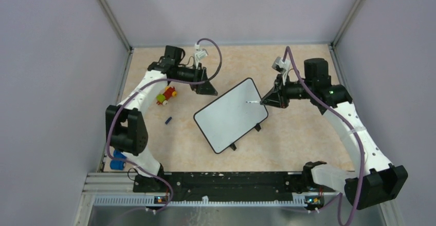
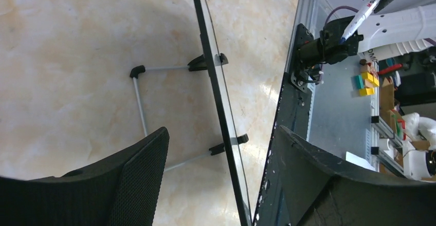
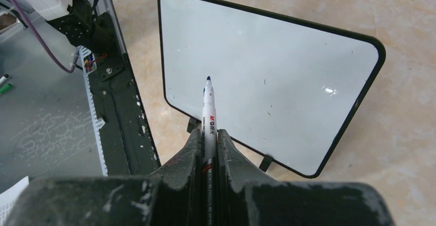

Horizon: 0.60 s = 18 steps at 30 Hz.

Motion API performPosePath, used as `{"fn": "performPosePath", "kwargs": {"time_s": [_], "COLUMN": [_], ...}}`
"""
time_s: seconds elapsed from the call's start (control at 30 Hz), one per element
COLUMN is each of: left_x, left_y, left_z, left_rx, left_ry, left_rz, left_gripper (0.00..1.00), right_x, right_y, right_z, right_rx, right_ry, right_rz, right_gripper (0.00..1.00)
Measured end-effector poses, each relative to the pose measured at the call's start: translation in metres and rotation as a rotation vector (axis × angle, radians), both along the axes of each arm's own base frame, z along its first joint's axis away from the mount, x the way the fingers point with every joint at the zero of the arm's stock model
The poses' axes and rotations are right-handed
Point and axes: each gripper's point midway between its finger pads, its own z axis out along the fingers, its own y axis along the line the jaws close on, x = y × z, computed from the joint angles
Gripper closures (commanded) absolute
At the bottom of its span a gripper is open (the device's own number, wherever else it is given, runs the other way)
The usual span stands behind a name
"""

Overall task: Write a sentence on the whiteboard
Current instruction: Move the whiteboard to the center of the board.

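The whiteboard point(image 1: 231, 115) stands tilted on its two black feet at the table's middle; its face point(image 3: 267, 77) is blank, with no sentence on it. My right gripper point(image 1: 268, 101) is at the board's right edge, shut on a white marker point(image 3: 209, 110) with a blue tip. The tip points at the board face, well clear of the surface. My left gripper point(image 1: 207, 88) is just off the middle of the board's far left edge. In the left wrist view it point(image 2: 226, 185) is open, and the board's thin edge point(image 2: 213, 82) stands between the wide-apart fingers point(image 2: 131, 180).
A red, yellow and green toy point(image 1: 166, 95) and a blue marker cap point(image 1: 168, 119) lie left of the board. A blue toy car point(image 1: 117, 160) sits by the left arm's base. A black metal rail point(image 1: 231, 181) runs along the near edge. Walls enclose three sides.
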Motion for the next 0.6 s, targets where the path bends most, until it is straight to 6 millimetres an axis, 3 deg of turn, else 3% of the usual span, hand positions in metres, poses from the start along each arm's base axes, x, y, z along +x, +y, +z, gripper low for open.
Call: {"fn": "performPosePath", "kwargs": {"time_s": [0.23,0.47,0.6], "left_x": [0.002,-0.007,-0.008], "left_y": [-0.045,-0.062,-0.069], "left_z": [-0.008,-0.021,-0.03], "left_rx": [-0.016,-0.006,0.001], "left_ry": [0.029,0.061,0.082], "left_rz": [-0.111,-0.161,-0.175], "left_gripper": [0.35,0.37,0.46], "right_x": [-0.004,-0.006,-0.007], "right_y": [0.0,0.001,0.001], "right_z": [-0.001,0.0,0.0], "right_rx": [0.001,0.007,0.01], "right_ry": [0.01,0.013,0.016], "right_rz": [0.014,0.023,0.026], "right_gripper": [1.0,1.0,1.0]}}
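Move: The whiteboard stands on its tilted stand, its middle about 10 cm to the right of the open left hand, some 8 cm back and 12 below. Its top edge is nearer: roughly 5 cm right, 3 back and 4 below. The marker in the right gripper lies about 18 cm right, 8 back and 3 higher, and the blue cap some 17 cm left, 8 back and 22 below. From the right hand the whiteboard's middle is about 13 cm left, level fore-and-aft, 17 below. The whiteboard's top edge is what the left gripper comes in on: it goes about 7 cm to the right, quickly at first, then slower and sinking some 3 cm, turning about 10 degrees clockwise. Its fingers partly close as they come astride the edge, one before the white face and one behind; a grip can't be seen yet. ##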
